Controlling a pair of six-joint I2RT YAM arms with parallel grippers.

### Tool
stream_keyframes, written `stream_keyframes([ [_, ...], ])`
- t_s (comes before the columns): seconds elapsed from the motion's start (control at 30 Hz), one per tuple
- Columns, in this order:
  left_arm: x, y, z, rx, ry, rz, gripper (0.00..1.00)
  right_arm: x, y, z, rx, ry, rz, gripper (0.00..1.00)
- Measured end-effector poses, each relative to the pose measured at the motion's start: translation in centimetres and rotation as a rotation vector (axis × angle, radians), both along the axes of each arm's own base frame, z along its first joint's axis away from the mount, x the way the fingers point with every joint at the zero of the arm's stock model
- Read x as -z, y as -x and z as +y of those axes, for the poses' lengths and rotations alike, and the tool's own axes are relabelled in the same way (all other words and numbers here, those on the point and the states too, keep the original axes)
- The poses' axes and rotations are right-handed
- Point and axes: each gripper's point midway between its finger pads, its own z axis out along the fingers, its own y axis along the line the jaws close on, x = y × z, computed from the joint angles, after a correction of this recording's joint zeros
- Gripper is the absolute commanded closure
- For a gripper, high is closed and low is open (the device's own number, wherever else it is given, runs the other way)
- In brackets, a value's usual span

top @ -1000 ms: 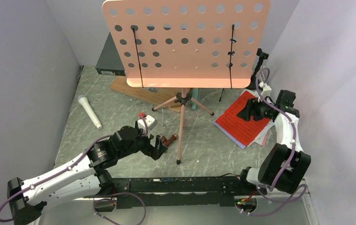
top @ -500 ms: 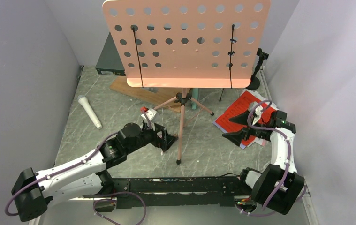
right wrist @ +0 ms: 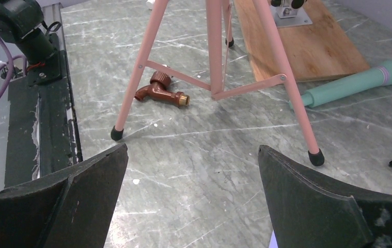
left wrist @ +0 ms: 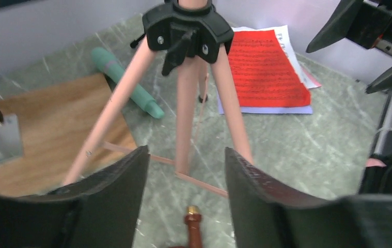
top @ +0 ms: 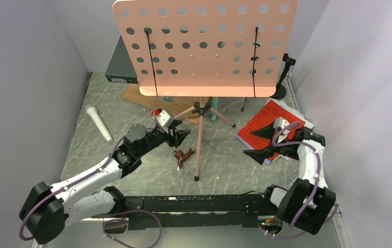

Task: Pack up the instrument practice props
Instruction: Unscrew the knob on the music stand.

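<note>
The pink perforated music desk [top: 204,46] stands on its pink tripod legs [top: 200,139] mid-table. My left gripper [top: 181,135] is open just left of the tripod; in the left wrist view its jaws [left wrist: 186,160] face the middle leg [left wrist: 186,113], which is ahead of them and not between them. My right gripper [top: 259,142] is open wide at the left edge of the red sheet-music pages [top: 266,129], holding nothing [right wrist: 192,150]. A white microphone [top: 98,123] lies at left. A mint microphone [left wrist: 126,82] lies behind the tripod. A black mic mount [top: 285,72] stands at back right.
A small brown piece [top: 183,155] lies on the table near the front tripod leg. A wooden board [top: 152,101] and a dark grey box [top: 121,64] sit behind the stand. Purple walls close in left and right. The arms' base rail [top: 209,204] runs along the near edge.
My left gripper moved up and away from the brown piece toward the tripod, and its jaws narrowed a little. My right gripper swung left over the red pages and opened wide.
</note>
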Motion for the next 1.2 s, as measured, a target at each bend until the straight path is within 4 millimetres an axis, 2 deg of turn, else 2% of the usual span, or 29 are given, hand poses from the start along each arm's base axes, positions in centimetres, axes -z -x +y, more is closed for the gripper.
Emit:
stream_keyframes([
  [0.2, -2.1, -2.8, -0.1, 0.024, -0.002, -0.112, 0.46, 0.0, 0.1, 0.0, 0.0, -0.002, 0.004, 0.0],
  [0.33, -3.2, -3.5, -0.9, 0.056, 0.029, -0.148, 0.48, 0.0, 0.1, 0.0, -0.001, -0.002, 0.005, 0.0],
  [0.5, -3.4, -4.0, -2.6, 0.118, 0.065, -0.142, 0.51, 0.0, 0.1, 0.1, -0.001, -0.006, 0.012, 0.0],
  [0.67, -3.0, -4.0, -3.5, 0.16, 0.099, -0.118, 0.65, 0.0, 0.1, 0.1, -0.001, -0.007, 0.014, 0.0],
  [0.8, -3.3, -4.0, -3.8, 0.172, 0.127, -0.112, 0.62, 0.1, 0.2, 0.1, -0.001, -0.008, 0.017, 0.0],
  [0.93, -4.3, -4.0, -3.8, 0.17, 0.163, -0.13, 0.6, 0.1, 0.2, 0.1, -0.002, -0.009, 0.02, 0.0],
  [1.0, -4.7, -3.9, -3.8, 0.17, 0.177, -0.136, 0.66, 0.1, 0.2, 0.2, -0.004, -0.01, 0.022, 0.0],
  [1.07, -5.0, -3.9, -3.8, 0.172, 0.187, -0.139, 0.8, 0.1, 0.2, 0.2, -0.005, -0.012, 0.025, 0.0],
  [1.2, -5.0, -3.9, -3.8, 0.173, 0.2, -0.125, 0.96, 0.2, 0.2, 0.2, -0.008, -0.015, 0.032, 0.0],
])
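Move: From the left hand, the knob on the music stand's tripod collar is about 5 cm ahead, 5 cm to the right and 5 cm higher. The brown tap lies on the table almost beneath the hand, some 1 cm ahead, 2 cm to the right and 22 cm down. The mint-green tube is roughly 22 cm ahead and 13 cm right, also 22 cm down. For the waiting right hand the knob is around 8 cm ahead, 18 cm left and 9 cm up. Upwards and forward first, about 4 cm out and 3 cm up, the left hand then swings some 4 cm right onto the collar's knob and finally lifts another 1–2 cm. On the way the wrist rolls its left side down, tips its fingers slightly up and turns some 10 degrees clockwise, while the half-open fingers close to nearly shut, pinching the knob between their tips. ##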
